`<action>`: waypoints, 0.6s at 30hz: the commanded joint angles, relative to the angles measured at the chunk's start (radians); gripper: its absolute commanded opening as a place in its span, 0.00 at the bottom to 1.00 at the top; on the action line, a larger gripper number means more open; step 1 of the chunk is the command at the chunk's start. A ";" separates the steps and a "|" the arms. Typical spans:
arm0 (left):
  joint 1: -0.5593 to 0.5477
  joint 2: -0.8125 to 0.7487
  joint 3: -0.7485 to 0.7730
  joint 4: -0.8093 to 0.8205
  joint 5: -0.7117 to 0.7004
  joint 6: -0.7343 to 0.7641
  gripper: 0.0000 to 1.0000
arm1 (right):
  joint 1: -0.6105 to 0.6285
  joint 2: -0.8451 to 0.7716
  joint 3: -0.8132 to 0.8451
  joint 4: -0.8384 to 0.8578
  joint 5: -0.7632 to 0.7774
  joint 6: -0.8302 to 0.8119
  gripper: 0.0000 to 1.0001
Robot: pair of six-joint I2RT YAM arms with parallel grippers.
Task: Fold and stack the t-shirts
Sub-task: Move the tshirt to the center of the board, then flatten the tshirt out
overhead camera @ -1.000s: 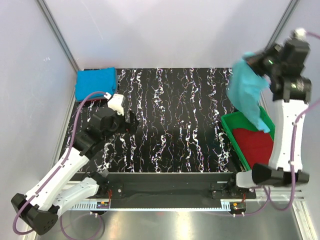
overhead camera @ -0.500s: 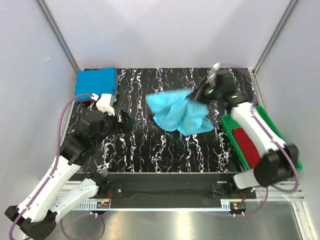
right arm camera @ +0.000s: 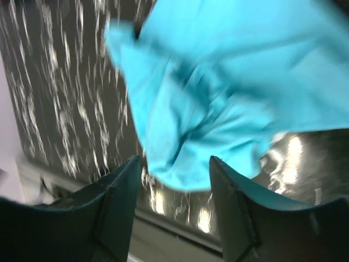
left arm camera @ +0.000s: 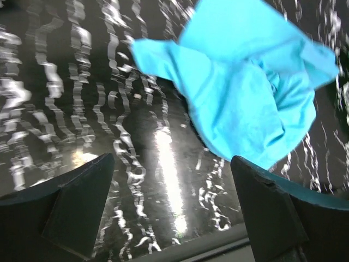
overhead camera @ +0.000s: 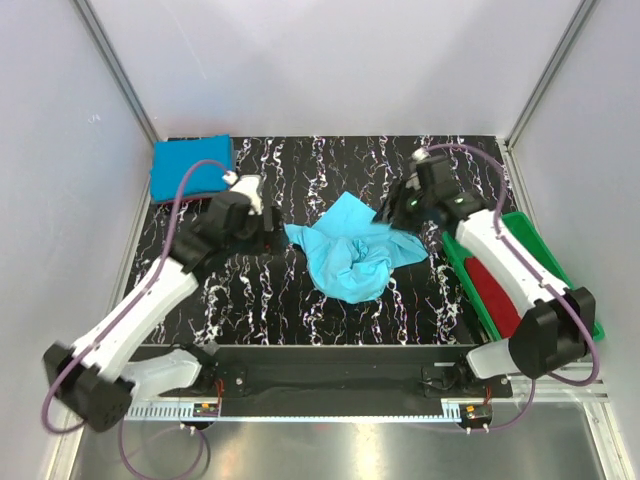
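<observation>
A light turquoise t-shirt (overhead camera: 352, 252) lies crumpled on the black marbled table, in the middle. My right gripper (overhead camera: 390, 212) hovers at its upper right edge, open, with nothing held; in the right wrist view the shirt (right arm camera: 218, 82) lies below and beyond the spread fingers (right arm camera: 117, 202). My left gripper (overhead camera: 266, 230) is open just left of the shirt, which fills the upper right of its view (left arm camera: 245, 93). A deeper blue t-shirt (overhead camera: 190, 168) lies folded at the far left corner. A dark red t-shirt (overhead camera: 500, 295) sits in the tray.
A green plastic tray (overhead camera: 535, 240) stands at the right edge, partly under my right arm. Grey walls close in the table on the left, back and right. The table's near edge (left arm camera: 207, 248) shows low in the left wrist view.
My right gripper swung the turquoise shirt from above the tray to the middle of the table and opened, dropping it. My left gripper moved right, towards the shirt.
</observation>
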 commanded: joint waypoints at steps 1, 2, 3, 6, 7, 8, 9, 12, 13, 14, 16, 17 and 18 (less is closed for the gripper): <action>0.002 0.116 0.075 0.038 0.172 0.002 0.93 | -0.159 0.012 0.051 -0.092 0.161 0.074 0.58; -0.002 0.148 0.072 0.074 0.193 -0.006 0.92 | -0.195 0.032 0.049 -0.116 0.167 0.113 0.57; -0.018 0.157 0.066 0.093 0.206 -0.010 0.92 | -0.247 0.040 0.048 -0.119 0.155 0.145 0.57; -0.074 0.220 0.052 0.153 0.207 -0.023 0.93 | -0.253 0.067 0.052 -0.116 0.138 0.271 0.57; -0.091 0.243 0.055 0.165 0.214 -0.026 0.93 | -0.253 0.084 0.058 -0.118 0.129 0.323 0.57; -0.108 0.298 0.062 0.183 0.239 -0.033 0.93 | -0.253 0.130 0.081 -0.136 0.126 0.340 0.56; -0.136 0.326 0.064 0.194 0.255 -0.035 0.93 | -0.253 0.158 0.098 -0.151 0.132 0.351 0.55; -0.171 0.412 0.050 0.243 0.281 -0.049 0.92 | -0.253 0.235 0.146 -0.066 0.082 0.214 0.56; -0.176 0.426 0.038 0.284 0.283 -0.052 0.92 | -0.253 0.247 0.155 -0.032 0.054 0.073 0.56; -0.179 0.450 0.017 0.303 0.283 -0.061 0.92 | -0.252 0.276 0.179 -0.024 0.095 0.039 0.56; -0.185 0.475 0.007 0.329 0.290 -0.067 0.91 | -0.253 0.314 0.202 -0.029 0.168 -0.027 0.59; -0.186 0.502 0.009 0.334 0.286 -0.069 0.91 | -0.253 0.330 0.219 -0.027 0.188 -0.041 0.59; -0.191 0.516 0.010 0.338 0.283 -0.070 0.88 | -0.255 0.351 0.233 -0.030 0.175 -0.049 0.59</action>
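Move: The rumpled light-blue tshirt on the board lies with its middle about 19 cm to the left hand's right, 7 cm ahead and some 20 cm below. The dark-blue stack is roughly 32 cm farther out than this hand, 26 cm to its left and 18 cm lower. From the right hand, the tshirt is about 6 cm left, 2 cm ahead and 17 cm below, while the green bin is some 37 cm right, 8 cm back and 16 cm lower. Swinging right and sinking about 12 cm each way, the open left hand comes in low over the tshirt's near left part, tipping down and turning clockwise some 20 degrees. The empty right hand sweeps 10 cm right and forward, turning clockwise, then sinks about 7 cm while edging farther forward, half open, towards the tshirt's right corner. ##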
